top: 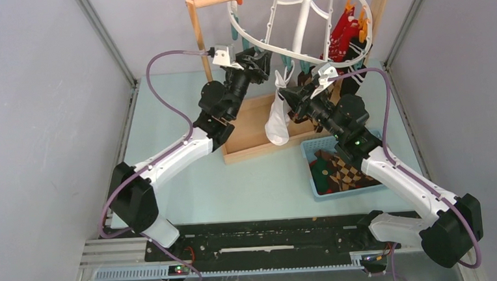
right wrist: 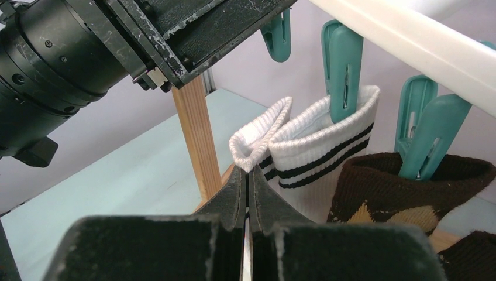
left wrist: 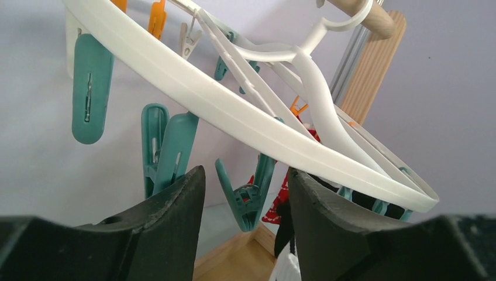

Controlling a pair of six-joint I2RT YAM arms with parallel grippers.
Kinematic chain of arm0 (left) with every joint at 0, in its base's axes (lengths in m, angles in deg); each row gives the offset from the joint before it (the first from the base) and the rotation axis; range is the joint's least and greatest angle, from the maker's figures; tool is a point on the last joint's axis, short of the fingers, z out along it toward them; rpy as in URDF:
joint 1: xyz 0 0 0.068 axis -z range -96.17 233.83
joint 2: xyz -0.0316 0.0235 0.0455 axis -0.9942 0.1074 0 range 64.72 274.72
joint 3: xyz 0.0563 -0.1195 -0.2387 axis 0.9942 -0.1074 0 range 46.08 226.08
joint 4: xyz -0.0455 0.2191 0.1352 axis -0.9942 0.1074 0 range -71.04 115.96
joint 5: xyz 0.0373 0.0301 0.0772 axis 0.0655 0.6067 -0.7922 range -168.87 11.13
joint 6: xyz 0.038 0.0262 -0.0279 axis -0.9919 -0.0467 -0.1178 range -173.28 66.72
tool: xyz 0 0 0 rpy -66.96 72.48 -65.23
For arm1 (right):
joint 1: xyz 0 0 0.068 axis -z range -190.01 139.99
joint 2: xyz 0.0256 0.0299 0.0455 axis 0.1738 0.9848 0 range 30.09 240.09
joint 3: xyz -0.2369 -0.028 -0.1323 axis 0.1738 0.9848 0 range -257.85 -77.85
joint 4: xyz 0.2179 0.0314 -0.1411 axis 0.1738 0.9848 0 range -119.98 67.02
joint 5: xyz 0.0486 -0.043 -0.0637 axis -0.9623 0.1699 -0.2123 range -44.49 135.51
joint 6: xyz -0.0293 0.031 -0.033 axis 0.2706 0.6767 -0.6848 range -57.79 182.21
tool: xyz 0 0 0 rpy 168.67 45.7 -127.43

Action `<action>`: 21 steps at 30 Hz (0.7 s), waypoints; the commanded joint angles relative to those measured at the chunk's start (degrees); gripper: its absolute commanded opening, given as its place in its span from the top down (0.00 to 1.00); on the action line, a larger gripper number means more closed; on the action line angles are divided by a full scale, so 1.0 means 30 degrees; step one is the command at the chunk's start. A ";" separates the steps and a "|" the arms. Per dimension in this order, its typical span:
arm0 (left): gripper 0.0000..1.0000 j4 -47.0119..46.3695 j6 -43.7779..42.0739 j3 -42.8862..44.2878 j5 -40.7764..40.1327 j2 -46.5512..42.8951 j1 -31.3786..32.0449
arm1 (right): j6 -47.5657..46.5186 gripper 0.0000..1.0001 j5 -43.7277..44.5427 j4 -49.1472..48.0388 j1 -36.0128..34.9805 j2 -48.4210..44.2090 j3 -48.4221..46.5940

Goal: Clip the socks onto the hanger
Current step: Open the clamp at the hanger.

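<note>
The white oval hanger hangs from a wooden bar, with teal and orange clips round its rim. My right gripper is shut on the cuff of a white sock with black stripes. That sock dangles below the rim. Beside it, a second striped white sock and a brown argyle sock each hang from a teal clip. My left gripper is open just under the rim. A teal clip hangs between its fingers, touching neither. A red patterned sock is clipped at the far side.
The wooden rack's base tray and upright post stand right behind both grippers. A blue basket at the right holds several more socks, among them an argyle one. Grey walls close in both sides.
</note>
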 commanded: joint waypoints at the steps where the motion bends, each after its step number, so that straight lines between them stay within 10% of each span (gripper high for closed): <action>1: 0.42 -0.0009 -0.0696 0.1417 -0.0550 0.0075 0.0109 | 0.0200 1.00 -0.0115 -0.1089 0.0073 -0.0188 -0.0797; 10: 0.44 0.0191 -0.0964 0.2063 -0.0623 0.0454 0.0197 | 0.0171 1.00 -0.0115 -0.0972 0.0072 -0.0240 -0.0801; 21: 0.77 0.1000 -0.0904 0.2587 -0.0663 0.0296 0.0305 | 0.0170 1.00 -0.0165 -0.0856 0.0102 -0.0319 -0.0780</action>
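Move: Just off the left fingertips, between the still-open fingers, hangs the empty teal clamp under the hanger's rim, about 1 cm ahead, 1 cm right and 1 cm below the hand. The next teal clamp is some 6 cm left and 4 cm ahead; the clamp with the hung white sock is about 7 cm right and 2 cm back. The held sock's cuff lies roughly 6 cm back, 5 cm right and 8 cm lower. From the right hand, the empty clamp is about 7 cm ahead, 4 cm left and 8 cm up. Closing on the empty teal clamp, the left fingers go from a bit over half open to about a third and pinch its two upper handles from both sides; the hand first eases forward, then creeps up and slightly right under the rim, about 1 cm in all, with its wrist steady. The right hand stays in place, still gripping the white sock's cuff. ##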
